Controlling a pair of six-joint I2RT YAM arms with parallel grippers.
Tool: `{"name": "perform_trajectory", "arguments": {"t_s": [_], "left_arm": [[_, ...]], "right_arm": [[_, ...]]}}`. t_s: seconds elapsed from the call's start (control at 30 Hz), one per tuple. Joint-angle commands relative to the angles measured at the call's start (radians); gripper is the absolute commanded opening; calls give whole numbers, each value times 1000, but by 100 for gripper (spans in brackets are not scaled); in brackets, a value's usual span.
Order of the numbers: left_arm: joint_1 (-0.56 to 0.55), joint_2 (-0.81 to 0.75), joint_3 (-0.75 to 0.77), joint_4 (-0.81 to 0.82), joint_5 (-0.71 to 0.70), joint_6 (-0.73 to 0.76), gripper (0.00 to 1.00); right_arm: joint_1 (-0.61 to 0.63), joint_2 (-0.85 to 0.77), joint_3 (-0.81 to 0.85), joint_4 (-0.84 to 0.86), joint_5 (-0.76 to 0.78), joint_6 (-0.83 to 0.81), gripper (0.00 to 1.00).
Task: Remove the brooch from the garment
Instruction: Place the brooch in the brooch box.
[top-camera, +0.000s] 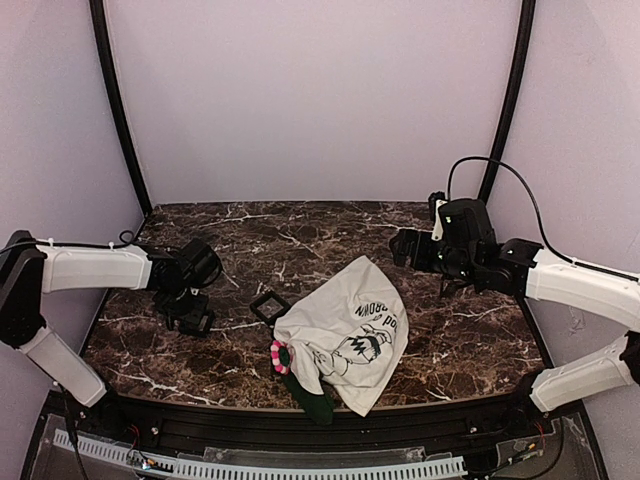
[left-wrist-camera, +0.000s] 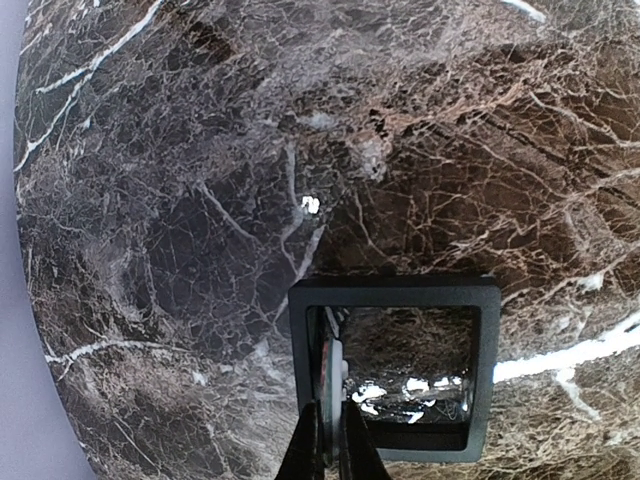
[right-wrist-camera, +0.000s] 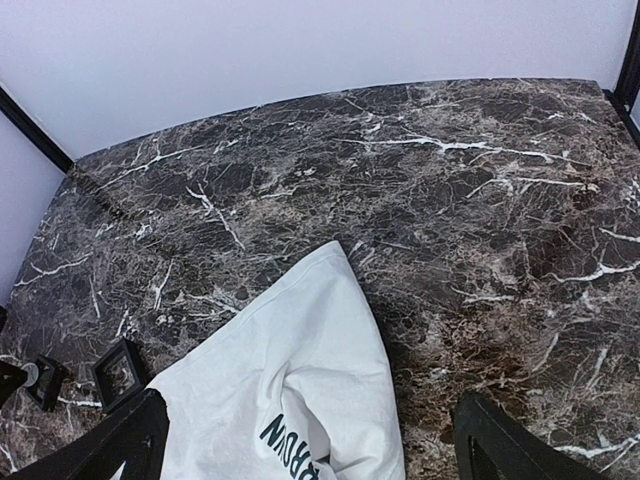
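The garment (top-camera: 345, 335), a white T-shirt with a black cartoon print and a dark green sleeve, lies crumpled at the front middle of the table. A cuff (top-camera: 280, 356), pink and white, sits at the shirt's left edge. My left gripper (top-camera: 192, 316) is well to the left of the shirt. In the left wrist view that gripper (left-wrist-camera: 331, 440) is shut on the brooch, a thin pale piece (left-wrist-camera: 333, 375) seen edge-on, inside a black square frame (left-wrist-camera: 483, 370). My right gripper (top-camera: 405, 246) hangs open beyond the shirt's far right. In its wrist view the gripper (right-wrist-camera: 310, 402) frames the garment (right-wrist-camera: 290, 380); the brooch is at the far left edge there.
A second black square frame (top-camera: 268, 306) lies on the marble table (top-camera: 300, 235) just left of the shirt's top. Both frames show in the right wrist view, one (right-wrist-camera: 118, 372) nearer the shirt than the other (right-wrist-camera: 42, 382). Pale walls enclose the table.
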Motion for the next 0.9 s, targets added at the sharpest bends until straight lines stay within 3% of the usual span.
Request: {"name": "perform_trajectory", "arguments": {"t_s": [0.0, 0.87], "left_arm": [[5, 7, 21, -13, -26, 10, 2], [5, 7, 34, 15, 87, 27, 26]], "right_arm": [[-4, -13, -18, -5, 0, 9, 99], [-4, 6, -22, -7, -22, 19, 99]]}}
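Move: Just under the left hand's shut fingers, which still hold the brooch over its left part, lies the brooch box, its middle about 2 cm right, 1 cm ahead and 3 cm below. The second box stands some 14 cm right and 4 cm ahead; the garment's pink ring is about 16 cm right and 7 cm back. From the idle right hand the brooch box lies roughly 33 cm left, 3 cm back and 20 cm below. Opening to about a quarter of their range, the left fingers let go of the brooch inside the brooch box, after first keeping their pinch. While opening, the hand eases about 1 cm to the right, towards the middle of the box, and sinks a mere half centimetre, the fingers still pointing steeply down. ##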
